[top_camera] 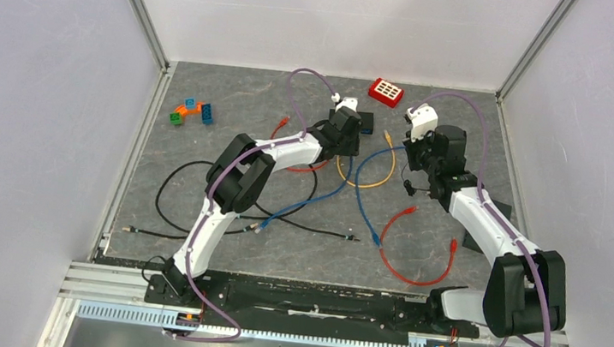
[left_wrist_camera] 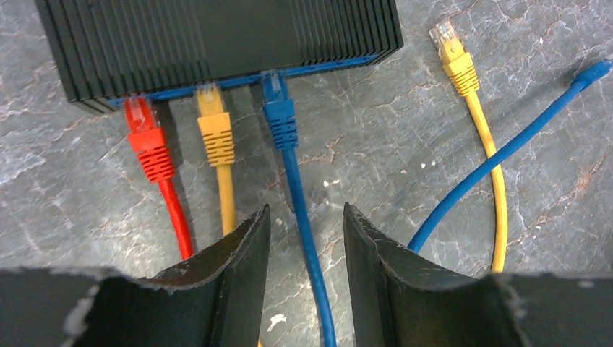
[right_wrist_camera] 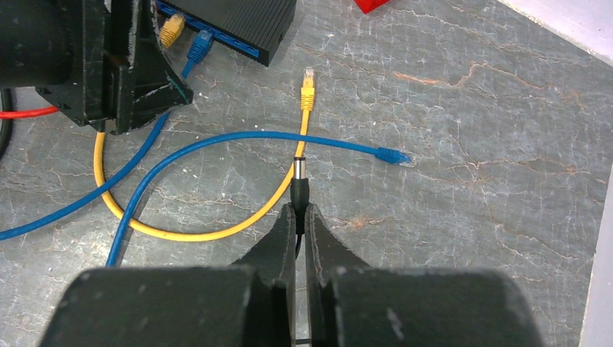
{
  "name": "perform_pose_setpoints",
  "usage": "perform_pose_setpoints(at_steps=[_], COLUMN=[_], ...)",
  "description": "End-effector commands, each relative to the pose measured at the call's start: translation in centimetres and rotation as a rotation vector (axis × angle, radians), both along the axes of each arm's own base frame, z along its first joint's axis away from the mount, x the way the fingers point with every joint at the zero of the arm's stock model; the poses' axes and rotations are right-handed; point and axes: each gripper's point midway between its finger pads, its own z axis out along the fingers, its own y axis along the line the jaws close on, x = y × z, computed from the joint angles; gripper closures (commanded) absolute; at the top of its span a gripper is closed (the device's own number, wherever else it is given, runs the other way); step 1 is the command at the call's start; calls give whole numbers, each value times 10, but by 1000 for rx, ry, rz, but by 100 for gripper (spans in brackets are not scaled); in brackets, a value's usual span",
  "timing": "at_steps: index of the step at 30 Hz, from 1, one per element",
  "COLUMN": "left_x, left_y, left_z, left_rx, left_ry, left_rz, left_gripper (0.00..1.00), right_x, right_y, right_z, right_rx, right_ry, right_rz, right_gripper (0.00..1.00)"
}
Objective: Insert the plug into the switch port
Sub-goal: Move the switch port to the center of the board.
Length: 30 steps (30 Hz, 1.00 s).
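Note:
The black switch (left_wrist_camera: 217, 36) lies flat with a red plug (left_wrist_camera: 148, 144), a yellow plug (left_wrist_camera: 215, 134) and a blue plug (left_wrist_camera: 278, 116) at its blue-edged port row. My left gripper (left_wrist_camera: 305, 210) is open just in front of the switch. The blue cable (left_wrist_camera: 311, 253) runs between its fingers without touching either. My right gripper (right_wrist_camera: 299, 208) is shut on a black barrel plug (right_wrist_camera: 300, 177) whose silver tip points toward the switch (right_wrist_camera: 238, 22). In the top view the left gripper (top_camera: 344, 134) sits at the switch (top_camera: 367, 121), and the right gripper (top_camera: 413, 178) is to its right.
A loose yellow plug (right_wrist_camera: 308, 90) and a loose blue plug (right_wrist_camera: 390, 154) lie ahead of the right gripper. Red cable (top_camera: 416, 254) and black cable (top_camera: 188, 204) loop on the mat. A red block (top_camera: 385, 91) sits at the back, coloured toy blocks (top_camera: 191, 112) at the far left.

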Motion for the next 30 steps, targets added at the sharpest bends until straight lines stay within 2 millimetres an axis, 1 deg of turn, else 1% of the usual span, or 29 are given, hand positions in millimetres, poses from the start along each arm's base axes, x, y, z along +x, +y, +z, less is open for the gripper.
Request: perform_pose_setpoints(at_steps=[1, 3, 5, 8, 14, 18, 23, 26, 29, 30], left_x=[17, 17, 18, 13, -7, -21, -34, -44, -53, -57], left_y=[-14, -14, -14, -8, 12, 16, 23, 29, 39, 45], left_z=[10, 4, 2, -2, -21, -32, -36, -37, -35, -38], left_rx=[-1, 8, 21, 49, 153, 186, 225, 255, 291, 312], left_ry=[-56, -30, -19, 11, 108, 166, 182, 189, 186, 189], left_rz=[-9, -4, 0, 2, 0, -31, -78, -117, -144, -150], left_gripper=[53, 53, 53, 55, 60, 63, 66, 74, 78, 79], right_x=[4, 5, 5, 5, 6, 5, 5, 3, 3, 3], right_y=[-3, -4, -5, -7, -11, -12, -13, -12, -11, -12], right_z=[17, 16, 16, 16, 21, 25, 30, 32, 32, 31], right_rx=[18, 11, 5, -1, 1, 5, 9, 13, 2, -2], right_ry=[-68, -68, -71, -74, -86, -95, -103, -106, -107, -106], right_rz=[-21, -22, -25, -31, -40, -44, -44, -31, -10, -8], right_gripper=[100, 100, 100, 100, 100, 100, 100, 100, 100, 100])
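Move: The left hand's open fingers straddle the blue cable, some 2 cm below, level with it and neither left nor right. From this hand, the switch port's middle is about 7 cm ahead, 2 left and 1 down; the yellow plug in it 4 ahead, 3 left, and the red plug 4 ahead, 5 left, both 1 down. From the right hand, that blue stretch is roughly 7 cm ahead, 15 left, 14 down. Nudging forward-right, then easing back-left about 3.5 cm, the left hand sinks and closes on the blue cable. ##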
